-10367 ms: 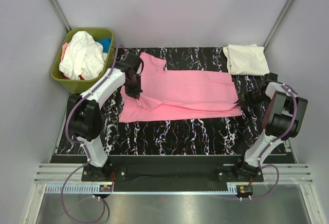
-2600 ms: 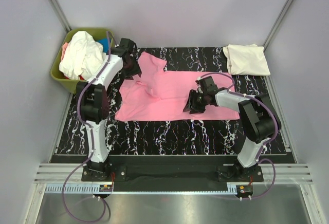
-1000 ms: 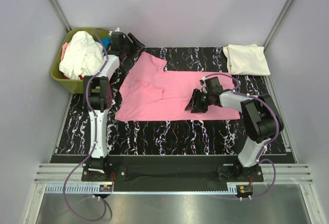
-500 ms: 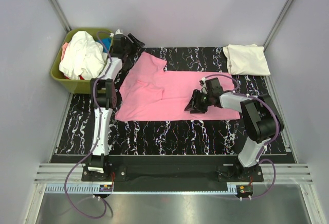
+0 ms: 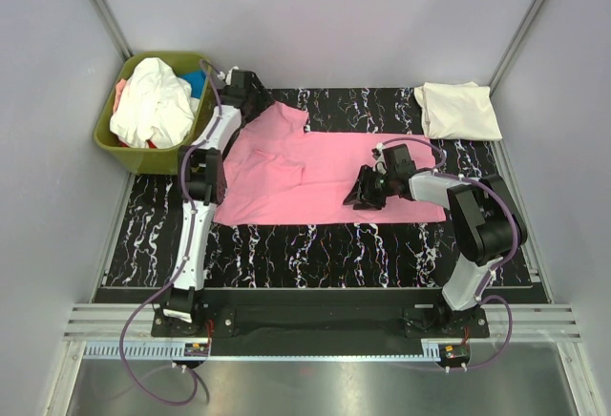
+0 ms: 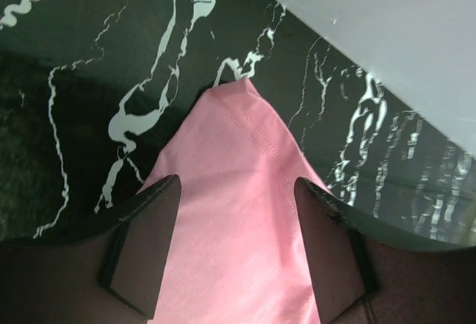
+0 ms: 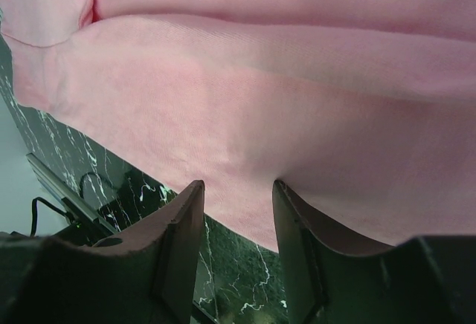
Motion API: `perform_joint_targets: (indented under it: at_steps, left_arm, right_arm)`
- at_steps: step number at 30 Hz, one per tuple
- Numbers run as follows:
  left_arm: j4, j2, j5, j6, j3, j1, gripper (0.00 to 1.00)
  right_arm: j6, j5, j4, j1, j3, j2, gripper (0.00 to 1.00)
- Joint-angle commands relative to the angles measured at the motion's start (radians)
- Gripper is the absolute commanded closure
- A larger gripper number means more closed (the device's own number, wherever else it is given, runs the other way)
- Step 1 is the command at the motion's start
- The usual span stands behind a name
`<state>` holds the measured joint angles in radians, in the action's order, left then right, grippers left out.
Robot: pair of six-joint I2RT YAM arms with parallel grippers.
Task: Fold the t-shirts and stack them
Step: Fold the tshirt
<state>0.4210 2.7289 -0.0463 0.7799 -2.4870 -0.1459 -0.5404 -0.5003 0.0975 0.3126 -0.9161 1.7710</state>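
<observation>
A bright pink t-shirt (image 5: 315, 173) lies spread lengthwise on the black marbled table (image 5: 315, 244), one sleeve (image 5: 282, 115) pointing to the far left corner. My left gripper (image 5: 252, 101) hovers open over that sleeve's tip (image 6: 238, 153), a finger on each side of the cloth (image 6: 236, 184). My right gripper (image 5: 361, 193) sits low on the shirt's near middle. It is open too (image 7: 236, 187), with the pink cloth and its near hem showing in the gap, not pinched. A folded cream t-shirt (image 5: 458, 111) lies at the far right corner.
An olive-green bin (image 5: 115, 139) stands off the table's far left corner, holding a crumpled white shirt (image 5: 153, 101) and some blue cloth (image 5: 196, 80). Grey walls close in on the far, left and right sides.
My left gripper has moved toward the table's far edge and now stands over the pink sleeve tip. The right gripper has moved from the shirt's right end to its near middle.
</observation>
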Motion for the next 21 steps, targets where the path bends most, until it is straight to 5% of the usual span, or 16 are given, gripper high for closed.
perform_joint_targets:
  at_steps: [1, 11, 16, 21]
  left_arm:
    - [0.114, -0.052, 0.157, -0.097, -0.01, -0.02, 0.3]
    - [0.271, -0.032, 0.052, -0.2, -0.05, -0.058, 0.25]
    - [0.42, -0.156, 0.069, -0.234, 0.12, -0.125, 0.26]
    - [0.198, -0.362, 0.072, -0.278, 0.383, -0.132, 0.25]
  right_arm:
    - [-0.006, -0.026, -0.03, -0.007, 0.0, -0.001, 0.51]
    - [-0.006, -0.029, -0.027, -0.01, -0.001, 0.005, 0.51]
    - [-0.007, -0.03, -0.024, -0.012, -0.006, 0.01, 0.51]
    - [-0.007, -0.034, -0.022, -0.012, -0.007, 0.011, 0.51]
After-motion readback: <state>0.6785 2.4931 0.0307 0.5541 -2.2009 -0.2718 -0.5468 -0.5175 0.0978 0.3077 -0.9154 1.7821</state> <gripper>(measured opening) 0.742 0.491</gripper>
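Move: The left hand is low at the far left corner of the pink shirt's sleeve, fingers open; the sleeve's middle lies about 5 cm back, 4 cm right and 1 cm down. The shirt's folded-in flap has its tip some 20 cm back and 8 cm right of the hand; the green bin stands roughly 24 cm left and 3 cm back. From the right hand, the sleeve is about 28 cm ahead and 19 cm left. Staying low with its fingers open, the left hand eases back over the sleeve, then sweeps quickly towards the shirt's body, in all about 11 cm back and 4 cm right, dragging the cloth along under its fingertips rather than pinching it. As it draws back, the wrist steepens its fingers downward some 15 degrees, swings about as far clockwise and rolls its left side up, while the hand sinks about a centimetre. ##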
